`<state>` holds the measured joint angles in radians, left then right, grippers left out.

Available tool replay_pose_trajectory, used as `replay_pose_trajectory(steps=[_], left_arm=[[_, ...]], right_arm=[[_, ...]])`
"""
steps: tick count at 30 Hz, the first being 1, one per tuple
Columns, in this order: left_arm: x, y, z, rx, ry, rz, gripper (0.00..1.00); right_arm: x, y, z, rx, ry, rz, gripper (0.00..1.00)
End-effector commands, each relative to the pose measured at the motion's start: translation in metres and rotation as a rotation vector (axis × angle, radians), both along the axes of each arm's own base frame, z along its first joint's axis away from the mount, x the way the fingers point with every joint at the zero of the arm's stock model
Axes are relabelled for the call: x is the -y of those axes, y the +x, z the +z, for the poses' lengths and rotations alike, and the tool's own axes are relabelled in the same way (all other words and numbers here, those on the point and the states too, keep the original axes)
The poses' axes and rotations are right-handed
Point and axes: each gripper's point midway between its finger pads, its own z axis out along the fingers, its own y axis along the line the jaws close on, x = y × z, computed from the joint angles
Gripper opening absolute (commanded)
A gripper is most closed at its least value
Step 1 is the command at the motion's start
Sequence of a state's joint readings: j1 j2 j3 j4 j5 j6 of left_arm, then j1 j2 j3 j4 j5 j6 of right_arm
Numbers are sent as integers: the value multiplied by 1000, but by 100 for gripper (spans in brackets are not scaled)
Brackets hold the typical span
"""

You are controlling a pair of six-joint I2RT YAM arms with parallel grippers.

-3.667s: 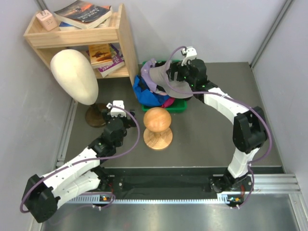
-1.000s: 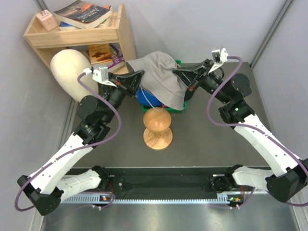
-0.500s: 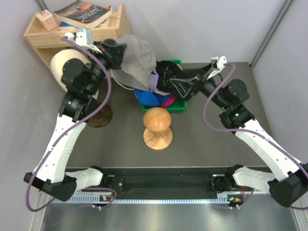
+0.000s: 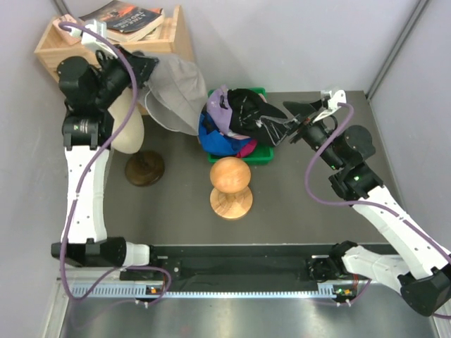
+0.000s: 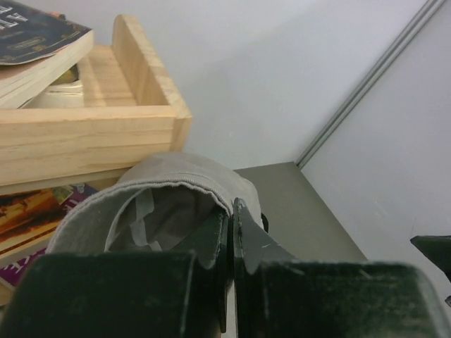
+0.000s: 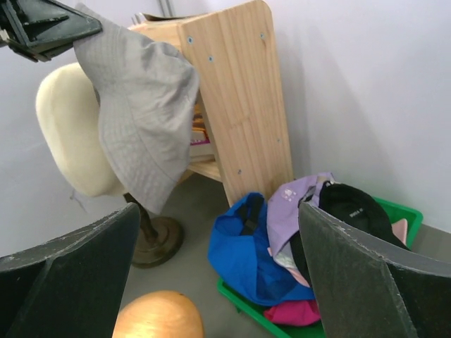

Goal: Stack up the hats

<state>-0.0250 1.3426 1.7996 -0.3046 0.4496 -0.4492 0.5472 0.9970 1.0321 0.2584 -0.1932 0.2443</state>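
My left gripper (image 4: 144,70) is shut on the rim of a grey bucket hat (image 4: 176,95), held high beside the cream mannequin head (image 4: 125,130). In the left wrist view the jaws (image 5: 232,211) pinch the hat's edge (image 5: 169,204). My right gripper (image 4: 280,121) is open and empty, just right of the green bin (image 4: 264,156). The bin holds a pile of caps: black (image 4: 246,105), lavender (image 4: 215,105), bright blue (image 4: 211,137), magenta (image 4: 245,149). The right wrist view shows the grey hat (image 6: 134,105), blue cap (image 6: 246,246), lavender cap (image 6: 296,204) and black cap (image 6: 352,211). Pink and dark green caps are hidden.
A wooden shelf (image 4: 180,53) with books stands at the back left. A round wooden head stand (image 4: 230,177) stands in front of the bin. The cream head's dark base (image 4: 144,167) sits near the left wall.
The left arm has swung the grey hat up and left, from over the bin to beside the cream head. The right gripper has let go of the hat and drawn back to the right.
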Motion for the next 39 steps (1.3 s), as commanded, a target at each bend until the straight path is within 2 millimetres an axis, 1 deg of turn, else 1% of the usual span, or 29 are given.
replay_pose_trajectory(steps=[1, 2, 3, 4, 5, 6, 8, 9, 10, 11, 13, 14, 18, 20, 22, 24, 25, 26, 28, 29, 31, 32, 33, 34, 35, 37, 38, 39], left_arm=[[-16, -1, 14, -5, -62, -157, 0], [-14, 1, 7, -29, -67, -223, 0], [-28, 4, 11, -19, -77, -205, 0], [-33, 7, 9, -18, -72, -194, 0], [-38, 6, 11, -10, -68, -180, 0], [-48, 6, 13, -8, -73, -161, 0], [-59, 3, 18, 0, -86, -144, 0], [-72, 3, 20, -2, -107, -128, 0], [-78, 2, 21, -1, -113, -119, 0], [-90, 0, 23, 1, -118, -96, 0], [-99, -4, 22, -4, -136, -91, 0], [-110, -4, 20, -7, -141, -62, 0], [-124, -11, 17, -22, -166, -32, 0], [-129, -17, 22, 1, -174, -23, 0], [-128, -22, 26, 11, -179, -22, 0], [-130, -24, 25, 8, -197, -14, 0], [-130, -29, 27, 16, -195, -5, 0], [-135, -30, 26, 13, -206, 21, 0], [-141, -36, 29, 24, -209, 54, 0], [-151, -35, 25, 19, -222, 91, 0], [-158, -39, 21, 10, -229, 130, 0], [-167, -37, 16, 11, -225, 169, 0], [-171, -36, 8, -22, -242, 191, 0], [-172, -38, 6, -22, -242, 201, 0], [-178, -37, -2, -38, -252, 220, 0], [-180, -40, -5, -36, -258, 246, 0], [-186, -40, -12, -45, -257, 268, 0], [-190, -41, -10, -33, -255, 305, 0]], right_arm=[[8, -5, 10, 43, 6, -34, 94], [9, -5, 10, 45, 5, -37, 94], [9, -4, 10, 46, 1, -41, 94], [10, -4, 9, 45, 1, -46, 94], [10, -4, 10, 45, -2, -50, 94], [11, -4, 11, 48, -3, -52, 94], [13, -4, 11, 50, 0, -60, 94], [13, -4, 11, 50, -2, -60, 94], [13, -4, 11, 51, 1, -60, 94], [12, -3, 11, 49, 1, -59, 94], [11, -3, 10, 46, 0, -56, 94], [11, -3, 10, 47, -2, -56, 94], [9, 0, 7, 38, -3, -54, 94], [9, -1, 8, 37, 0, -51, 94], [9, -1, 7, 36, -1, -50, 94], [9, -1, 7, 36, -1, -51, 94], [10, -2, 8, 39, 1, -51, 94], [9, -2, 8, 37, 0, -50, 94], [10, -3, 9, 41, 2, -51, 94], [9, -3, 9, 40, 1, -48, 94], [11, -4, 10, 45, 3, -52, 94], [11, -4, 10, 43, 3, -51, 94], [11, -5, 11, 46, 6, -51, 94], [12, -5, 12, 47, 5, -53, 94], [13, -5, 12, 50, 4, -56, 94], [14, -5, 12, 49, 4, -62, 94], [15, -6, 13, 51, 3, -66, 94], [16, -6, 13, 54, 3, -71, 94]])
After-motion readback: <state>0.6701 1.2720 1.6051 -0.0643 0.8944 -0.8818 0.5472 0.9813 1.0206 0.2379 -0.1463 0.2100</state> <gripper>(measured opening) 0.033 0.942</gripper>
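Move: The grey hat, already pinched by its brim in the left gripper, is bound for the white head on its dark stand. The head's middle lies about 15 cm to the left of the left hand, 2 cm back and some 13 cm below. The wooden shelf lies about 12 cm ahead, 12 cm left and 12 cm below; the orange wooden head about 15 cm back, 19 cm right and 40 cm below. From the right hand the white head is roughly 48 cm left, 6 cm ahead and 4 cm lower. The grey hat is carried to the left over the white head by the left hand, about 17 cm in all: first left with a slight reach forward and a dip of about 3 cm, then on left while drawing back some 7 cm. The hand rolls its left side down about 15 degrees and late on swings counter-clockwise; the shut fingers keep their pinch on the brim. ##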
